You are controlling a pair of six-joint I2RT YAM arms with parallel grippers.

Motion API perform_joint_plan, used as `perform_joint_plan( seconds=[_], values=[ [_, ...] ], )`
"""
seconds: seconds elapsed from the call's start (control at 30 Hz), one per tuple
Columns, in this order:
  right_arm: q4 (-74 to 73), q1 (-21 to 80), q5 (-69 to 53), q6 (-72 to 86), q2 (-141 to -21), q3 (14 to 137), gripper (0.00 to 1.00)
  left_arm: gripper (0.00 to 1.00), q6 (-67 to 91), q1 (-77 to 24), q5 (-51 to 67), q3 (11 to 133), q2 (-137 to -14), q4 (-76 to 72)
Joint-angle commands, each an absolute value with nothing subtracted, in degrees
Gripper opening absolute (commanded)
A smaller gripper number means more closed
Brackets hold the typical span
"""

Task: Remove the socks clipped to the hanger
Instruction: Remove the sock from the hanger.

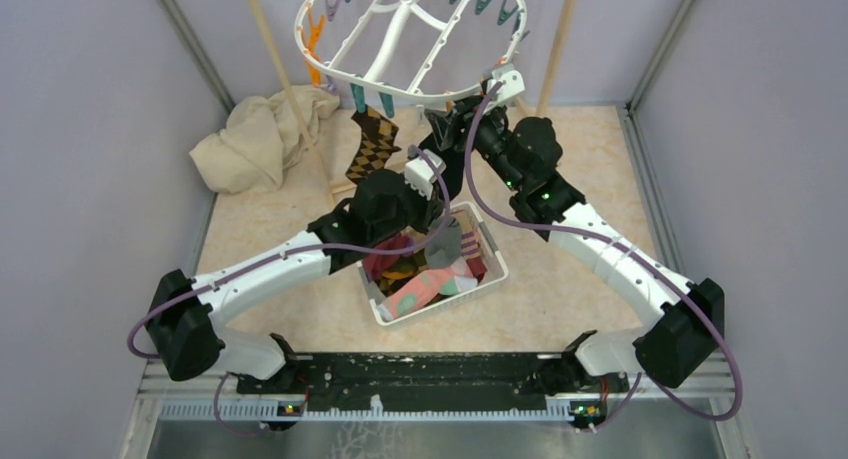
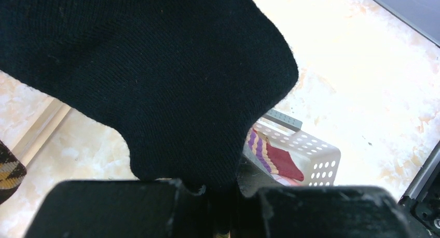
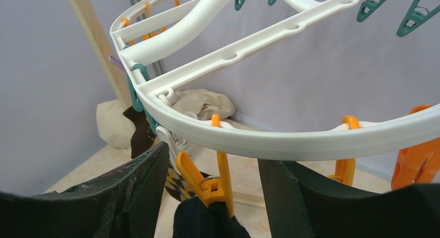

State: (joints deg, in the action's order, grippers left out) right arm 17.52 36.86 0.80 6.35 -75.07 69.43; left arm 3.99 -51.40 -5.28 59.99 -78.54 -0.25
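Note:
The white oval hanger (image 1: 400,41) hangs at the top, pegs dangling from its rim (image 3: 290,142). A black sock (image 2: 155,67) is clipped in an orange peg (image 3: 218,189); its top edge shows under that peg as the black sock (image 3: 200,222). My left gripper (image 2: 223,191) is shut on the sock's lower end, in the top view the left gripper (image 1: 432,174) well below the hanger. My right gripper (image 3: 214,160) stands open, one finger either side of the orange peg, right gripper (image 1: 478,94) at the rim. A brown-yellow argyle sock (image 1: 372,144) hangs clipped to the left.
A white mesh basket (image 1: 450,301) holding several socks sits on the floor between the arms, the basket (image 2: 321,165) below the left gripper. A beige cloth (image 1: 262,139) lies at back left. Wooden rack poles (image 1: 290,89) stand beside the hanger. Grey walls close both sides.

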Motion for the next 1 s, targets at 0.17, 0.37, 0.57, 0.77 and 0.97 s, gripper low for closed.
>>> perform_joint_plan(
  seconds=[0.17,0.37,0.57,0.77,0.97],
  values=[
    [20.1,37.3,0.3,5.4,-75.6,72.8,0.55,0.13,3.6,-51.8,-4.6,61.8,-77.8,-0.3],
    [20.4,37.3,0.3,5.5,-76.5,73.7,0.38,0.13,3.6,-51.9,-4.4,62.1,-77.8,-0.2],
    [21.0,37.4,-1.1,6.2,-76.6,73.8,0.27,0.13,3.6,-51.9,-4.5,61.8,-77.4,-0.2],
    [21.3,37.4,-1.5,6.8,-76.5,74.1,0.17,0.13,4.1,-52.0,-4.5,60.7,-76.7,-0.3],
    [21.2,36.9,-1.5,8.0,-76.5,74.3,0.02,0.13,3.6,-52.1,-6.8,60.0,-75.4,2.8]
  ],
)
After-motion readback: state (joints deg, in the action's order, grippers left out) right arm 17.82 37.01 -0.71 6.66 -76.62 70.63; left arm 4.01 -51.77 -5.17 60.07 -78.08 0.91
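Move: The orange clip holding the black sock is already between the right hand's open fingers, about 1 cm ahead and 1 cm left, at finger height. The hanger's rim passes roughly 4 cm above that clip. A second orange clip is some 3 cm ahead and 6 cm right of the hand, a white clip about 2 cm ahead and 5 cm left. From the left hand, gripping the sock's lower part, the orange clip is about 10 cm ahead, straight on sideways, and 17 cm up. The right fingers come onto the two handles of the orange clip from both sides and squeeze them together, the gripper going from well open to about a third open. Meanwhile the right hand eases only about 1 cm to its left, at the same height. The left hand stays in place and keeps its pinch on the black sock below. ##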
